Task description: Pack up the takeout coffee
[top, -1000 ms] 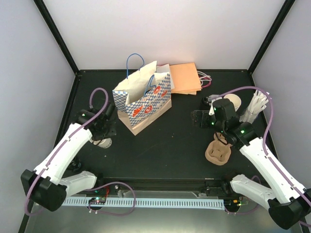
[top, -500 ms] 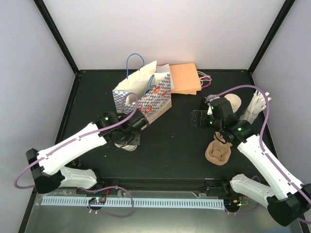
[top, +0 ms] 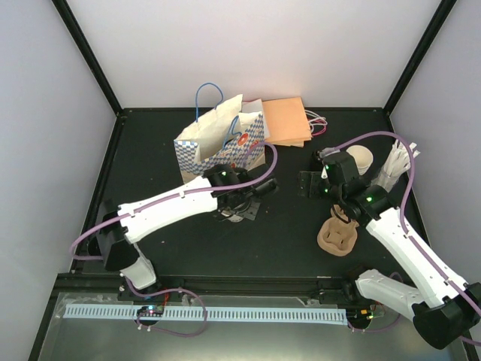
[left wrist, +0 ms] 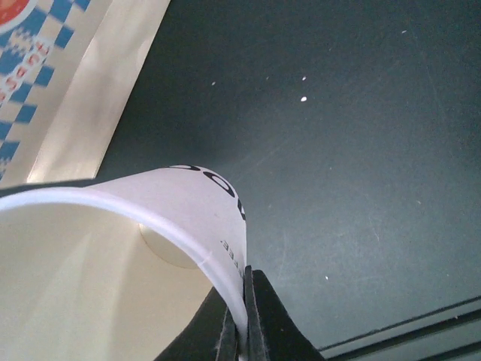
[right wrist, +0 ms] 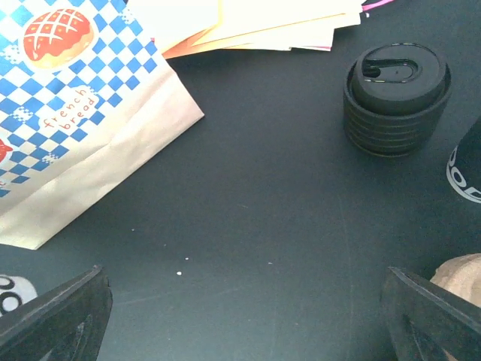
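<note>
The takeout coffee cup (left wrist: pixel 113 256) is a white paper cup, pale cream inside, with black lettering and an open mouth. My left gripper (left wrist: pixel 244 320) is shut on its rim wall, one finger inside and one outside. In the top view the cup (top: pixel 234 216) hangs under the left gripper (top: pixel 242 204), just in front of the blue-checked paper bag (top: pixel 222 150). A stack of black lids (right wrist: pixel 396 98) stands on the table ahead of my right gripper (right wrist: pixel 244 316), which is open and holds nothing. In the top view the right gripper (top: pixel 310 183) hovers right of centre.
Flat orange paper bags (top: pixel 285 120) lie behind the checked bag. A stack of cream cups (top: pixel 361 159) and white sticks (top: pixel 396 167) stand at the right. A brown pulp carrier (top: pixel 338 235) sits under the right arm.
My left arm has swung right from the table's left side to its middle, carrying the cup to just in front of the bag. The right arm has barely moved.
</note>
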{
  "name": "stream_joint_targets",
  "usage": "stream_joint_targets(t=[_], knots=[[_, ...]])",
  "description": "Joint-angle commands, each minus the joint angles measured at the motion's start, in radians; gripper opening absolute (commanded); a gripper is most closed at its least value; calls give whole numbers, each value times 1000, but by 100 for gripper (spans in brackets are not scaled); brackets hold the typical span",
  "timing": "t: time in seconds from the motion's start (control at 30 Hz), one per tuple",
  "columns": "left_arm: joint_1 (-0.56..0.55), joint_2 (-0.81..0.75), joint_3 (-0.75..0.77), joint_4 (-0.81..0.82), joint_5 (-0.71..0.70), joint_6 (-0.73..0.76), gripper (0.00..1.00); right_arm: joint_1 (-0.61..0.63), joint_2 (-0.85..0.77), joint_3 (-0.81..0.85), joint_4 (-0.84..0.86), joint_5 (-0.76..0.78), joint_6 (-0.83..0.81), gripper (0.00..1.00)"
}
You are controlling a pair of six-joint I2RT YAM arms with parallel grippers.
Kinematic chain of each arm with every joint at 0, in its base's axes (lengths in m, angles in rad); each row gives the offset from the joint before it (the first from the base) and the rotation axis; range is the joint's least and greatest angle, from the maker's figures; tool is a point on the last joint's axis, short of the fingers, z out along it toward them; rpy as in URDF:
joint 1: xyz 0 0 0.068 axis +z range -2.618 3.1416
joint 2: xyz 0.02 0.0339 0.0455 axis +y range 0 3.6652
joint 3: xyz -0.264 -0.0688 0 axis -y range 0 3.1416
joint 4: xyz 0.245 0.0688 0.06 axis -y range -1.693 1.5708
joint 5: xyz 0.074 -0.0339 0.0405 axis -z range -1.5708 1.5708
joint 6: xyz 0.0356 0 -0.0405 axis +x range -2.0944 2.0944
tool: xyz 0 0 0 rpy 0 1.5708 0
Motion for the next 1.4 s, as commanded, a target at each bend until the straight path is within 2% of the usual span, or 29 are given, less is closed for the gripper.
stream_joint_targets(t=[0.0, 0.43, 1.37], knots=[[-2, 60, 61, 48, -15, 113, 3, -6, -3, -4, -10, 42, 20, 100], [30, 165, 51, 117, 51, 188, 3, -6, 22, -1, -29, 81, 21, 100], [76, 226, -13, 179, 115, 199, 6, -5, 24, 0, -40, 90, 23, 100]])
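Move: The left hand holds the white paper cup by its rim over bare table; the spot it is going to lies about 3 cm ahead, 3 cm right and some 17 cm below. The checkered bag stands around 15 cm ahead and 1 cm left of this hand, the black sleeve stack 17 cm ahead and 26 cm right, the pulp cup holder 2 cm back and 30 cm right. From the right hand, that spot is roughly 18 cm left, 5 cm back and 20 cm down. Down, about 6 cm, goes the left hand with the upright paper cup, edging some 3 cm right and nearly as far forward towards the open table in front of the bag and turning slightly clockwise. It sinks quickly at first, nearly pauses, then starts down again; the fingers keep the rim between them as their squeeze eases. ##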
